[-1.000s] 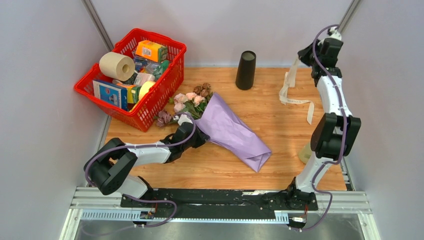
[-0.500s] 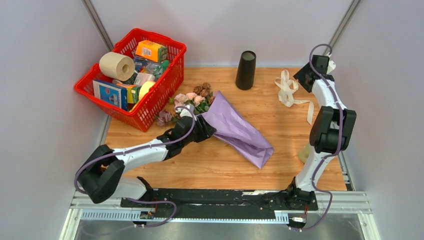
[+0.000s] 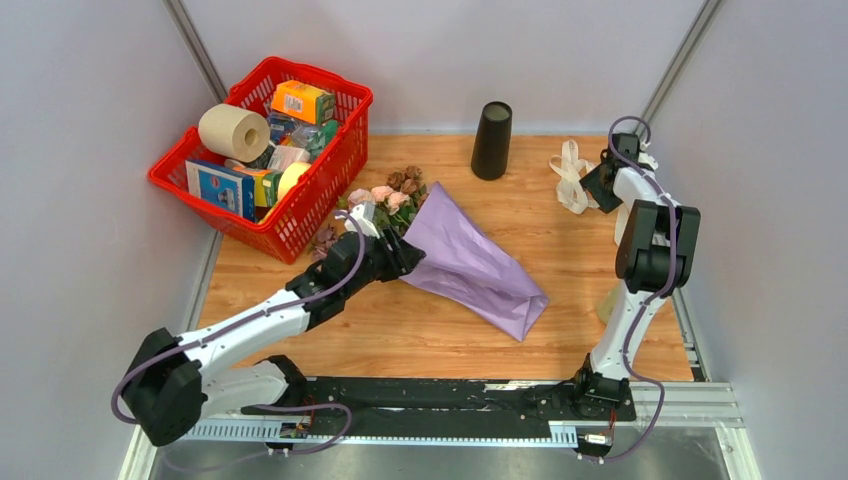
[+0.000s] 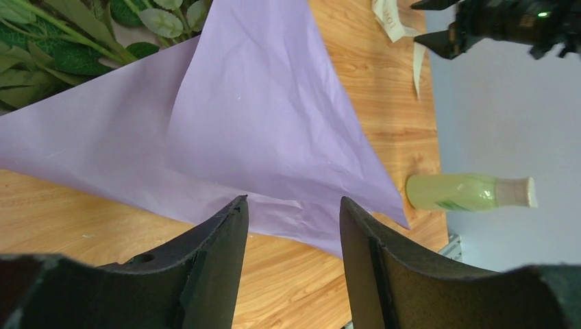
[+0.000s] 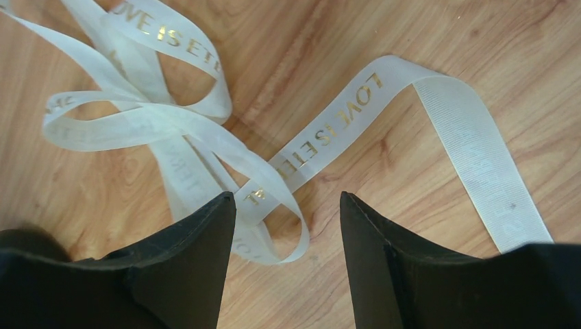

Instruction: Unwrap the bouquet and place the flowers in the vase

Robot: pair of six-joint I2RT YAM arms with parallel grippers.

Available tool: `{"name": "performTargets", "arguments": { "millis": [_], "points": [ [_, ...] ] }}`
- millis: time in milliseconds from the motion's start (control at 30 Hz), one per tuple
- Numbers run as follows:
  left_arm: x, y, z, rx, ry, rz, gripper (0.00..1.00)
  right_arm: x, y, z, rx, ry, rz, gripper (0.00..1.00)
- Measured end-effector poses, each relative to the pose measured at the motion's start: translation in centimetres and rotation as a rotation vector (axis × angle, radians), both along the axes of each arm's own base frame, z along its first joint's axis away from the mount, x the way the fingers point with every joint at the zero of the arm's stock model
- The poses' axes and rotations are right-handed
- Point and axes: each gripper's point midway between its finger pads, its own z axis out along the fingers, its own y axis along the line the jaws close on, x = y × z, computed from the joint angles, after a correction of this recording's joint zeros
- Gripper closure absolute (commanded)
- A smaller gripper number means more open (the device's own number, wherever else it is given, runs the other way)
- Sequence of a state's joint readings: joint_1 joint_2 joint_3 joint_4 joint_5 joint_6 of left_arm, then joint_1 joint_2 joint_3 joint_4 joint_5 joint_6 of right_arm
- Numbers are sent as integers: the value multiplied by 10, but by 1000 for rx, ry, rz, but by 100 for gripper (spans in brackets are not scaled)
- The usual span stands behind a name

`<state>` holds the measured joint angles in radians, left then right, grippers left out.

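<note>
The bouquet lies on the table, loosened, its lilac paper [image 3: 470,265] [image 4: 260,123] spread in a cone. The flowers [image 3: 385,195] poke out toward the basket, and green leaves [image 4: 82,34] show at the paper's top. My left gripper [image 3: 405,255] [image 4: 294,202] is open just above the paper's near-left edge, holding nothing. The cream ribbon [image 3: 572,180] [image 5: 329,130] lies loose on the wood at the back right. My right gripper [image 3: 592,185] [image 5: 288,199] hangs open right over it, empty. The black vase [image 3: 491,140] stands upright at the back centre.
A red basket [image 3: 335,165] full of groceries sits at the back left, close to the flower heads. A pale green bottle [image 3: 608,305] [image 4: 466,192] stands at the right edge beside the right arm. Grey walls close in the table.
Both grippers opened. The right arm came down from high up and let the ribbon fall onto the table. The left arm moved up and released the bouquet.
</note>
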<state>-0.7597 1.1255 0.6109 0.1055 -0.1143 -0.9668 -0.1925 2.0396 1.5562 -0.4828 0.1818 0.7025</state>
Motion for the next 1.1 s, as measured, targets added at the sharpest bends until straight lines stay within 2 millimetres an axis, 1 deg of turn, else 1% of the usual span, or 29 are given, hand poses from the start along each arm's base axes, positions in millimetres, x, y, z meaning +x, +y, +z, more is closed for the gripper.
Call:
{"name": "performTargets", "arguments": {
  "millis": [133, 267, 467, 567, 633, 700, 767, 867, 900, 1100],
  "points": [
    [-7, 7, 19, -14, -45, -13, 40, -3, 0, -23, 8, 46, -10, 40],
    [-14, 13, 33, -21, -76, -19, 40, -6, -3, -38, 1, 79, -23, 41],
    [-22, 24, 45, -19, -103, -17, 40, -2, -10, -38, -23, 69, -59, 44],
    [-24, 29, 50, -17, -116, -13, 40, 2, -14, -38, -36, 64, -75, 49],
    [-25, 31, 55, -15, -128, -11, 40, 5, -17, -39, -46, 62, -86, 54],
    [-25, 32, 64, -19, -144, -10, 40, 11, -20, -39, -52, 53, -90, 60],
    [-24, 32, 73, -20, -159, -9, 40, 19, -21, -39, -56, 41, -90, 64],
    [-22, 34, 85, -20, -188, -2, 40, 35, -21, -38, -44, 1, -78, 65],
    [-21, 34, 87, -18, -194, 1, 40, 41, -20, -38, -39, -12, -70, 65],
    [-21, 39, 87, 7, -211, 11, 40, 78, -16, -35, -8, -92, -25, 64]
  ]
}}
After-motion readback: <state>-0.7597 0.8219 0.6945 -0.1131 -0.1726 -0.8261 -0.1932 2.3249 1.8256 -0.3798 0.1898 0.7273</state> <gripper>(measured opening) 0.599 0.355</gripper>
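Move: Ribbon bunch some 5 cm ahead of the right hand, 6 cm to its left and 5 cm below, with a strip running nearly under the fingers; the vase stands about 8 cm ahead and 25 cm left of that hand. From the open left hand, the purple wrapping paper is about 6 cm ahead, 10 cm right and 14 cm below, and the flowers roughly 19 cm ahead, 10 cm left and 12 cm lower. Sinking about 4 cm to the table beside the ribbon, the right hand levels off, then slides some 8 cm forward along the bunch's right side, its fingers narrowing around a strip without shutting. The open left hand lifts about 9 cm clear of the wrapping paper, drawing back and left and tipping its fingers up some 10 degrees. ##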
